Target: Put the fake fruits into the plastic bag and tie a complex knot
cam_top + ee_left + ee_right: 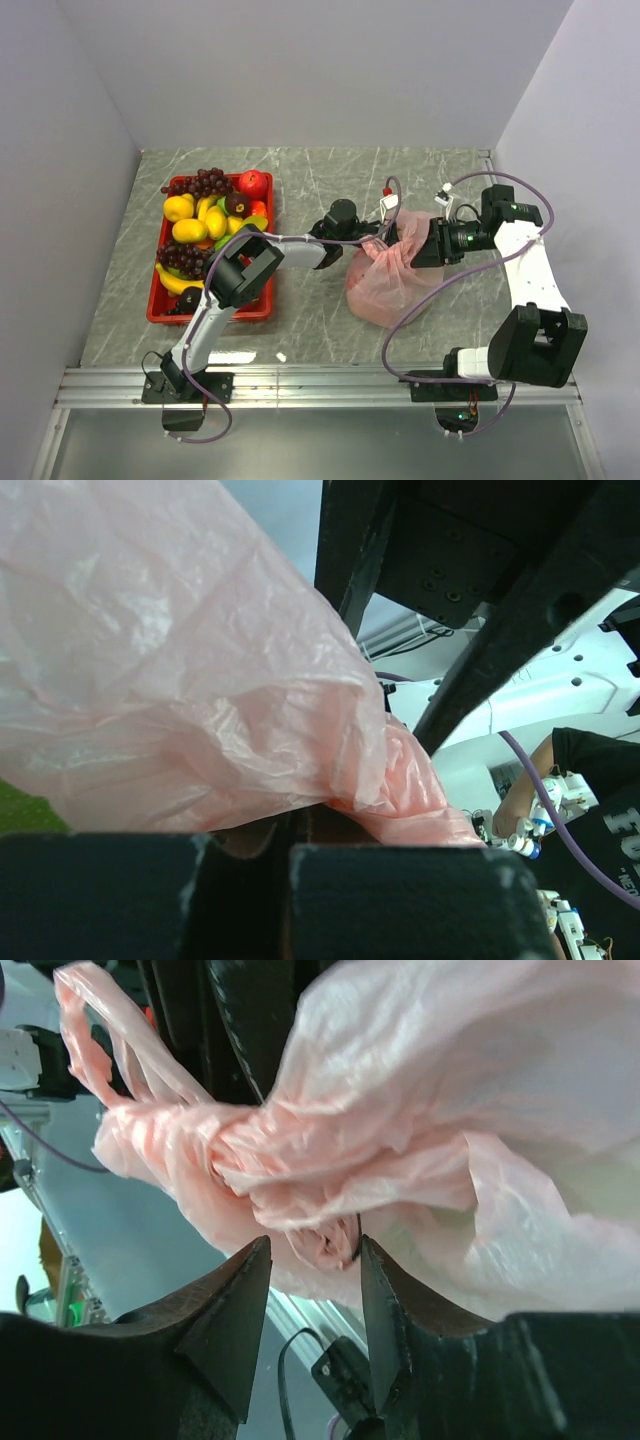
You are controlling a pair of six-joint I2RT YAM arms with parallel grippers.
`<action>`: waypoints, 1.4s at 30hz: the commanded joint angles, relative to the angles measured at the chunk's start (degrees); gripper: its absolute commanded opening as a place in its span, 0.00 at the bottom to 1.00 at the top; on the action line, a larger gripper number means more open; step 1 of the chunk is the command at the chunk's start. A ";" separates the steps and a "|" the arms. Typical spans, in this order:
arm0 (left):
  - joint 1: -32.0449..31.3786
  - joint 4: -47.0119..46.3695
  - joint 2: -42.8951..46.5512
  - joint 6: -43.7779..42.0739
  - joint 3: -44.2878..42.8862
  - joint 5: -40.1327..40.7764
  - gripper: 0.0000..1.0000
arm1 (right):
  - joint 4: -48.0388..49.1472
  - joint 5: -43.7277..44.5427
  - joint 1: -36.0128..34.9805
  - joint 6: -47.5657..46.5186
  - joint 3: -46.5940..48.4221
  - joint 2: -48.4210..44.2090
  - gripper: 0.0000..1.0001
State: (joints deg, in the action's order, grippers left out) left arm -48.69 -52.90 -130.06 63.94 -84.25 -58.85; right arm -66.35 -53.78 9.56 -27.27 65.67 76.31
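Observation:
The pink plastic bag (388,282) lies on the table between the two arms, bulging, with its mouth gathered upward. My left gripper (372,243) is shut on the bag's film (180,700); in the left wrist view the film comes out from between the closed fingers (285,842). My right gripper (413,245) is at the bag's top from the right. Its jaws (315,1260) stand open, a clear gap between them. The twisted knot (270,1175) of pink film hangs just past the fingertips, brushing the right finger (385,1300). Fake fruits (210,225) lie in the red tray.
The red tray (153,300) with grapes, lemons, an apple and a banana sits at the left, under the left arm's elbow. A purple cable (420,300) loops in front of the bag. Grey walls close in the table at the back and on both sides.

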 commanded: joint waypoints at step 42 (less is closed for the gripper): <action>11.85 27.74 16.40 -22.17 6.64 2.43 0.49 | -5.28 -3.70 1.07 -13.42 3.68 2.88 0.00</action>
State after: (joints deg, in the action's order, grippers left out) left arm -41.45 -35.20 -121.32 51.44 -78.39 -57.14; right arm -69.69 -57.69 10.50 -37.71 66.67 80.49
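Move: The plastic bag's twisted knot sits between the two hands, roughly 3 cm to the left of the open right fingers and level with them. From the left hand, whose shut fingers still hold bag plastic, the knot is about 3 cm to the right. The fruit-filled belly hangs some 5 cm back, 5 cm left and 10 cm below the right hand; the bag's loose upper part lies 7 cm ahead and 2 cm left of that hand, slightly below. The plastic at the knot's near edge is pinched by the right fingers, which shift barely 1 cm and close fully, then keep shut while turning slightly counter-clockwise. Only once they have shut does the left hand, steady until then, open about halfway, dip 1 cm, let go and pull away from the knot, left and forward by about 5 cm each. ##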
